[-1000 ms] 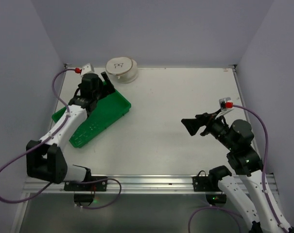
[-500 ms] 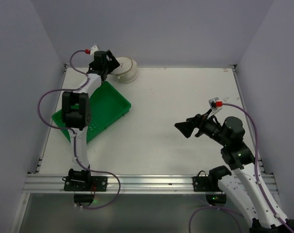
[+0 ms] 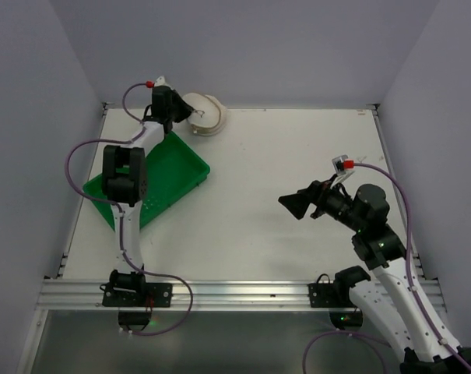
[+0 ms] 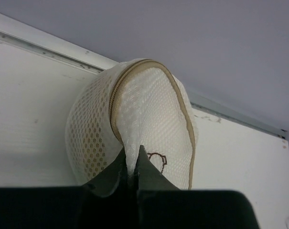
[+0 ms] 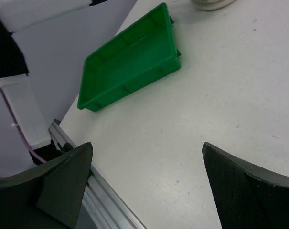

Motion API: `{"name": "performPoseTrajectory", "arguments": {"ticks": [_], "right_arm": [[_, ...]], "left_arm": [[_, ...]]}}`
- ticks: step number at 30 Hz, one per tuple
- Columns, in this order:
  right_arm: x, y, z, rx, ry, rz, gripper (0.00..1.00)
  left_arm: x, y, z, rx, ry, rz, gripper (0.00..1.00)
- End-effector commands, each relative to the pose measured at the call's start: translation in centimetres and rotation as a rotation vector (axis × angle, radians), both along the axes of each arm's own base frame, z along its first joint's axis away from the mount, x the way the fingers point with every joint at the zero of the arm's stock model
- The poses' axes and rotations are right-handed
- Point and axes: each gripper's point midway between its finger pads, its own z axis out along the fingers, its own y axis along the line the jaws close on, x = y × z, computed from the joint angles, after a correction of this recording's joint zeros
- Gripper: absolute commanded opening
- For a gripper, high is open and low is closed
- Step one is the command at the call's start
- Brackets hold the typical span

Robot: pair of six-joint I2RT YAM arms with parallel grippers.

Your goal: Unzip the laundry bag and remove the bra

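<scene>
The laundry bag (image 3: 206, 114), a round off-white mesh case with a tan rim zip, sits at the back left of the table against the wall. It is tipped up on its edge. In the left wrist view the laundry bag (image 4: 151, 112) shows a small dark drawing on its face. My left gripper (image 3: 183, 116) (image 4: 133, 153) is shut on a pinch of the mesh face. The bra is hidden. My right gripper (image 3: 293, 204) (image 5: 146, 144) hangs open above bare table on the right, holding nothing.
A green plastic tray (image 3: 173, 173) (image 5: 134, 57) lies empty at the left, just in front of the bag. The back wall and its metal rail (image 4: 53, 50) run close behind the bag. An aluminium rail (image 5: 99, 198) lines the table's front edge.
My left arm has stretched from over the green tray to the bag at the back. Its gripper went from open to shut on the mesh, and the bag tipped up. The right gripper drifted slightly left.
</scene>
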Motion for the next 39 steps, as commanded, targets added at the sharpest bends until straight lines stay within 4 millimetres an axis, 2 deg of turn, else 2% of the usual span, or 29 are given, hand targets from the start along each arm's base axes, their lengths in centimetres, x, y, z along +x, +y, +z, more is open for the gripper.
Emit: {"name": "performPoseTrajectory", "arguments": {"ticks": [1, 2, 3, 4, 6, 7, 9, 10, 11, 12, 13, 14, 15, 16, 17, 18, 21, 22, 23, 24, 26, 27, 28, 29, 30, 32, 33, 36, 39], "right_arm": [[1.3, -0.9, 1.2, -0.025, -0.005, -0.082, 0.99], [1.4, -0.9, 0.9, -0.039, 0.006, -0.078, 0.99], [1.3, -0.9, 0.8, -0.065, -0.009, -0.060, 0.99], [1.1, -0.8, 0.8, -0.071, -0.017, -0.049, 0.99], [1.0, -0.9, 1.6, -0.051, -0.070, -0.054, 0.99], [1.0, -1.0, 1.7, -0.044, -0.088, -0.058, 0.99], [1.2, -1.1, 1.1, -0.050, -0.098, -0.069, 0.99], [1.3, -1.0, 1.0, -0.056, -0.090, -0.066, 0.99], [1.5, -0.9, 0.7, -0.060, -0.074, -0.065, 0.99], [1.7, -0.6, -0.1, -0.066, -0.032, -0.054, 0.99], [1.6, -0.2, -0.7, -0.067, -0.018, -0.036, 0.99], [1.6, 0.2, -1.0, -0.066, -0.007, -0.026, 0.99], [1.9, 0.5, -1.3, -0.070, -0.005, -0.034, 0.99], [1.4, 1.5, -2.0, -0.084, 0.004, 0.002, 0.99], [1.3, 2.0, -2.2, -0.088, 0.005, 0.007, 0.99], [1.0, 3.0, -2.4, -0.094, 0.003, 0.019, 0.99], [0.5, 4.9, -3.5, -0.093, 0.035, 0.059, 0.99], [-0.2, 6.0, -3.7, -0.094, 0.047, 0.100, 0.97], [-0.4, 6.9, -4.7, -0.107, 0.088, 0.118, 0.91], [-0.5, 7.5, -5.1, -0.114, 0.104, 0.132, 0.87], [-1.5, 9.0, -6.0, -0.128, 0.134, 0.176, 0.77], [-1.6, 9.7, -6.8, -0.137, 0.161, 0.184, 0.70], [-2.5, 10.8, -7.1, -0.144, 0.169, 0.219, 0.69], [-2.6, 11.2, -7.3, -0.150, 0.172, 0.217, 0.67], [-2.6, 12.0, -8.1, -0.157, 0.193, 0.223, 0.61], [-3.4, 13.3, -8.3, -0.164, 0.210, 0.254, 0.57], [-3.2, 13.7, -9.3, -0.190, 0.230, 0.247, 0.56], [-3.2, 15.4, -8.4, -0.167, 0.214, 0.261, 0.50], [-2.9, 16.3, -8.7, -0.168, 0.229, 0.256, 0.47]], "left_arm": [[-4.0, -7.8, 10.8, -0.083, -0.206, -0.255, 0.00], [-5.1, -8.9, 11.9, -0.089, -0.218, -0.283, 0.00], [-6.8, -10.1, 15.1, -0.100, -0.267, -0.309, 0.00], [-8.9, -12.2, 13.9, -0.116, -0.228, -0.345, 0.00], [-11.6, -13.6, 14.5, -0.132, -0.222, -0.344, 0.00], [-14.5, -14.7, 14.5, -0.151, -0.198, -0.345, 0.00], [-16.8, -14.8, 14.3, -0.153, -0.181, -0.291, 0.00], [-19.5, -15.3, 13.7, -0.165, -0.159, -0.272, 0.00], [-20.8, -15.5, 13.5, -0.171, -0.153, -0.265, 0.00], [-23.2, -16.7, 14.8, -0.192, -0.170, -0.286, 0.00], [-24.6, -16.5, 12.3, -0.190, -0.115, -0.251, 0.00], [-25.6, -16.5, 11.9, -0.195, -0.106, -0.235, 0.00], [-27.7, -17.3, 12.5, -0.216, -0.109, -0.251, 0.00], [-29.0, -16.8, 10.0, -0.234, -0.047, -0.212, 0.00], [-29.9, -16.8, 9.4, -0.251, -0.031, -0.203, 0.00], [-31.8, -16.9, 7.9, -0.253, 0.002, -0.210, 0.00], [-34.0, -16.5, 6.3, -0.299, 0.056, -0.158, 0.00], [-34.7, -15.7, 4.4, -0.305, 0.097, -0.114, 0.00], [-35.1, -15.3, 3.7, -0.309, 0.109, -0.096, 0.00], [-35.6, -15.1, 3.6, -0.316, 0.109, -0.091, 0.00], [-36.4, -14.4, 2.0, -0.310, 0.146, -0.067, 0.00], [-36.6, -14.4, 1.8, -0.315, 0.153, -0.065, 0.00], [-36.8, -14.3, 1.4, -0.316, 0.166, -0.065, 0.00], [-37.0, -14.3, 1.2, -0.317, 0.175, -0.065, 0.00], [-37.2, -14.3, 1.0, -0.317, 0.181, -0.067, 0.00], [-37.4, -14.5, 0.9, -0.320, 0.190, -0.074, 0.00], [-37.5, -14.6, 1.0, -0.321, 0.190, -0.078, 0.00], [-37.8, -14.5, 0.8, -0.316, 0.194, -0.080, 0.00], [-38.0, -14.3, 1.0, -0.323, 0.188, -0.078, 0.00]]}}
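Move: The left hand already pinches the laundry bag's top; the bag's middle is about 7 cm to its right, 1 cm back and 5 cm below. The clear table front it is bound for lies some 36 cm back, 20 cm right and 11 cm below. From that hand the green bin is 28 cm back, 15 cm left and 8 cm below. The open right hand has the bag about 43 cm ahead, 25 cm left, 20 cm below. Left hand arcs the pinched bag about 40 cm back and right; right hand sinks leftward towards its zipper, half-closing. ##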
